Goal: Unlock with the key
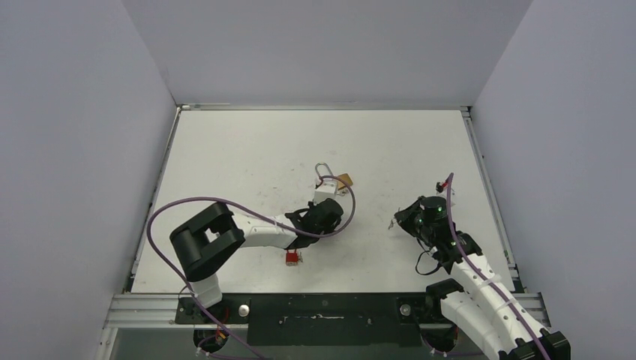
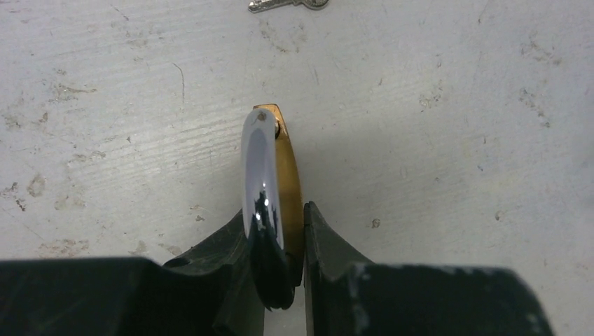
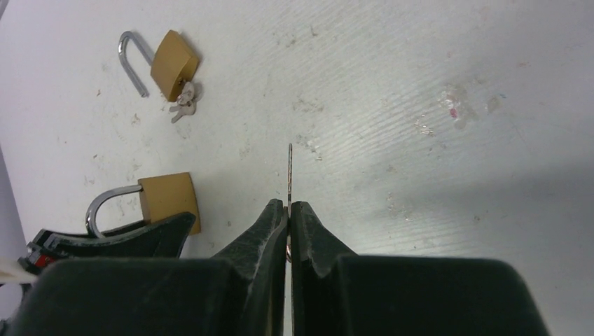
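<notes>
A brass padlock [image 2: 288, 183] with a chrome shackle [image 2: 258, 175] stands on edge between my left gripper's [image 2: 287, 238] fingers, which press on both of its sides. From the right wrist view the same padlock [image 3: 167, 198] shows by the left gripper's finger [image 3: 140, 234]. My right gripper [image 3: 289, 210] is shut on a key [image 3: 289, 171], whose thin blade sticks out edge-on past the fingertips. Seen from above, the left gripper [image 1: 325, 202] is at mid-table and the right gripper [image 1: 395, 223] is off to its right, apart from it.
A second brass padlock [image 3: 174, 64] lies farther back with its shackle swung open and small keys [image 3: 183, 103] at its base; it also shows from above [image 1: 343, 181]. One of those keys [image 2: 287, 4] lies ahead of the left gripper. Grey walls enclose the white table [image 1: 247, 150].
</notes>
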Controlling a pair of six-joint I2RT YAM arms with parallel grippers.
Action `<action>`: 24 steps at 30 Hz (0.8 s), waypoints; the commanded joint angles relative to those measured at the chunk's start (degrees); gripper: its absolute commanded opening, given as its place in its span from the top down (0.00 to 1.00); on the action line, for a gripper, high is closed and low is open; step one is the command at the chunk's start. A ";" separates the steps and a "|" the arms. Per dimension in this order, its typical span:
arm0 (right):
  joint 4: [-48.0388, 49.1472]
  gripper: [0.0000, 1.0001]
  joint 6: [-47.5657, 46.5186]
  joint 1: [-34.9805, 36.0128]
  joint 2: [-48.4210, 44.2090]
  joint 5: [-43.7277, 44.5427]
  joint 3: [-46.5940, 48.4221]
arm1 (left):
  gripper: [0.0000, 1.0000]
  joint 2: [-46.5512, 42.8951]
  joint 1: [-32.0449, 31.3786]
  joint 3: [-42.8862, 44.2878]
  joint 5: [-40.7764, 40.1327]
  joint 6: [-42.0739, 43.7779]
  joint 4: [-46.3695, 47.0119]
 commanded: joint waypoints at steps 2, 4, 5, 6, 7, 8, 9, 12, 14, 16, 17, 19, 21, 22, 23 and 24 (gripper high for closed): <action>11.69 1.00 -7.04 -0.35 -2.33 -10.08 -0.87 | 1.00 -7.87 4.67 2.80 12.81 5.68 3.82; 16.90 1.00 -9.84 -0.33 -2.84 -16.49 -1.33 | 1.00 -11.32 7.93 3.18 21.10 7.23 3.75; 19.35 1.00 -10.86 -0.29 -2.85 -19.90 -1.49 | 1.00 -12.96 9.41 3.55 26.09 8.23 3.49; 21.64 1.00 -11.68 -0.26 -2.71 -22.85 -1.57 | 1.00 -14.72 10.61 4.29 31.93 9.33 2.48; 24.38 1.00 -12.06 -0.25 -2.54 -26.24 -1.67 | 1.00 -16.15 11.49 6.00 35.22 10.19 0.41; 26.82 1.00 -12.23 -0.25 -2.29 -29.43 -1.77 | 1.00 -17.48 12.19 7.79 38.28 11.47 -1.93; 29.68 1.00 -11.94 -0.17 -2.03 -32.65 -1.92 | 1.00 -18.57 12.89 9.61 41.72 12.42 -4.58; 38.40 1.00 -9.49 0.61 -1.62 -41.29 -2.00 | 1.00 -20.97 15.12 15.97 51.76 13.35 -14.87; 43.01 1.00 -7.50 1.54 -1.50 -45.15 -1.45 | 1.00 -22.64 17.04 19.52 57.94 12.35 -19.02; 46.48 1.00 -5.97 2.80 -1.69 -47.58 -0.62 | 1.00 -24.00 19.20 22.86 64.12 11.04 -22.35; 48.13 1.00 -5.28 3.62 -2.01 -48.35 -0.25 | 1.00 -24.41 20.37 24.44 67.26 10.22 -23.77; 51.10 1.00 -4.22 5.41 -2.99 -49.37 0.28 | 1.00 -25.15 22.90 27.00 73.17 8.25 -25.66; 52.82 1.00 -4.06 7.77 -3.90 -50.12 0.95 | 1.00 -25.79 24.61 28.76 78.86 5.82 -25.49; 53.09 1.00 -4.23 8.90 -4.20 -50.09 1.46 | 1.00 -26.09 25.19 29.26 81.54 4.53 -24.46; 53.45 1.00 -4.25 9.80 -4.48 -50.16 2.10 | 1.00 -26.26 25.68 29.63 83.93 3.22 -23.52; 54.01 1.00 -4.25 10.64 -4.75 -50.22 2.49 | 1.00 -26.17 26.14 30.01 85.83 1.96 -22.97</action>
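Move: The left fingers already grip the big padlock low at the table, its middle about 2 cm ahead of the left hand and 1 cm above it. From the right hand, which holds the key, that padlock lies roughly 5 cm ahead, 17 cm left and 5 cm lower. Counted from the left hand, the small padlock lies some 10 cm ahead and 3 cm right, the red lock about 9 cm back and 9 cm left, both 2 cm lower. The left hand keeps its grip on the big padlock and carries it almost straight up, about 29 cm, easing back slightly near the end while the wrist swings clockwise and rolls left side down, so that the keyhole end comes round to face the right hand. Meanwhile the right hand, still pinching the key, rises some 16 cm and goes 13 cm left and 7 cm back towards the padlock, levelling its fingers and swinging them counter-clockwise to point left. ##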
